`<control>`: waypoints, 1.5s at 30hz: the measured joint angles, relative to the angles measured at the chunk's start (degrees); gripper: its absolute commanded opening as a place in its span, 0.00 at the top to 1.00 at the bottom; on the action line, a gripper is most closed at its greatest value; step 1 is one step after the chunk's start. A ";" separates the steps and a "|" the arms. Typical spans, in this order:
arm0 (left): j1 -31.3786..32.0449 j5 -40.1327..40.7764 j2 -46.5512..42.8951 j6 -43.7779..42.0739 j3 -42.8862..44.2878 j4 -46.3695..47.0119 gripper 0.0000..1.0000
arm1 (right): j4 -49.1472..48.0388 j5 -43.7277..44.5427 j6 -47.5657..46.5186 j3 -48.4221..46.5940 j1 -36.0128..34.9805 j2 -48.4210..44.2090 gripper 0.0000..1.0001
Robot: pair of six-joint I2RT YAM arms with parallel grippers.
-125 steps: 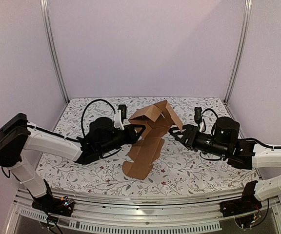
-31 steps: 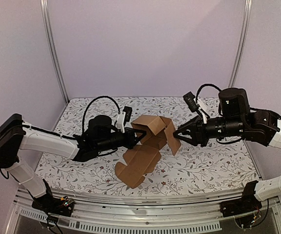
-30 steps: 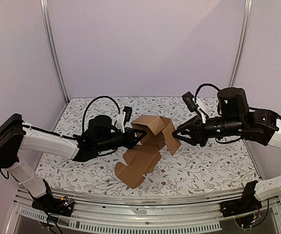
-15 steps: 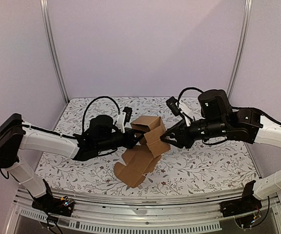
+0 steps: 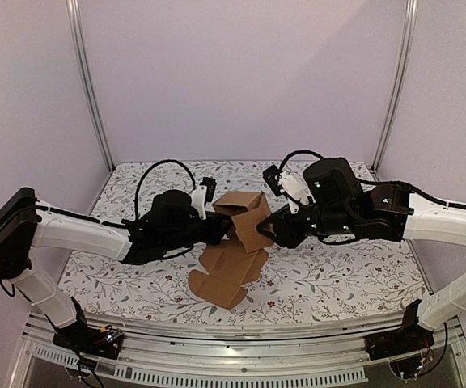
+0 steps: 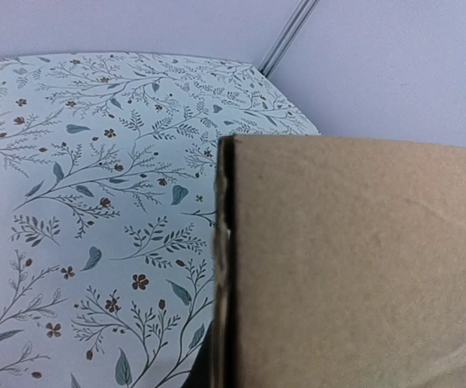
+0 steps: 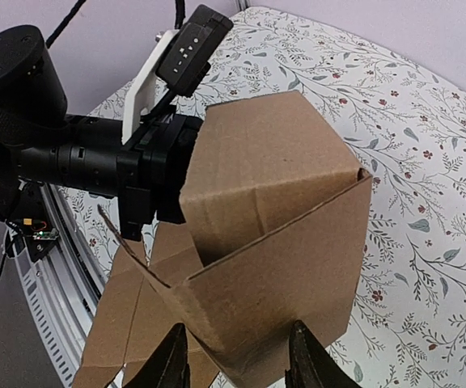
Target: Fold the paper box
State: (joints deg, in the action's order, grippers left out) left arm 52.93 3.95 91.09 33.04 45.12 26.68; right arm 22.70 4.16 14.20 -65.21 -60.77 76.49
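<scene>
The paper box is a brown cardboard sheet, half folded. Its upper panels stand up as an open shell, and its lower panels trail down onto the table. My left gripper is shut on the shell's left panel. In the left wrist view the cardboard fills the right side and hides the fingers. My right gripper is open against the shell's right side. In the right wrist view its fingertips straddle the lower corner of the box, and the left gripper holds the far edge.
The table has a floral cloth. A metal rail runs along its near edge. Upright frame posts stand at the back corners before pale walls. Both arms reach in low from the sides and meet at the middle.
My right arm has swung left and pushed the box's right flap inward, so the shell stands narrower and more upright. The left gripper has kept its hold in place.
</scene>
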 measured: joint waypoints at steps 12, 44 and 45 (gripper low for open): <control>2.86 9.40 -0.09 -0.92 3.65 -7.82 1.00 | -2.58 11.37 1.05 -0.96 -2.82 6.25 0.60; 7.43 26.34 0.46 -2.82 9.84 -19.96 1.00 | -14.03 31.19 6.25 -0.11 -6.03 13.81 0.65; 7.43 26.45 0.55 -2.82 9.92 -20.22 1.00 | -14.21 31.58 6.56 -0.07 -6.10 14.14 0.66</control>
State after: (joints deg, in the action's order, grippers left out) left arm 60.36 30.39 91.64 30.22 55.05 6.46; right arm 8.49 35.75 20.75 -65.28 -66.87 90.63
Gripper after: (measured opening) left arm 0.016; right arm 0.363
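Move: The right hand is at the box's right side panel; the panel's middle lies some 4 cm ahead of the hand, 4 cm left and 2 cm below. The top panel is about 9 cm ahead of that hand, 8 cm left and roughly level; the loose tail is some 19 cm left, 3 cm ahead and 22 cm below. The left hand grips the box, with the right side panel about 9 cm to its right, 1 cm ahead and 5 cm above. With half-open fingertips against the outer face of the right side panel, the right hand pushes the panel forward about 5 cm and, on balance, 3 to 4 cm down, turning some 25 degrees clockwise. The left hand keeps its pinch on the box's left side, turning about 15 degrees counter-clockwise and rolling its left side up, while shifting a couple of centimetres left. ##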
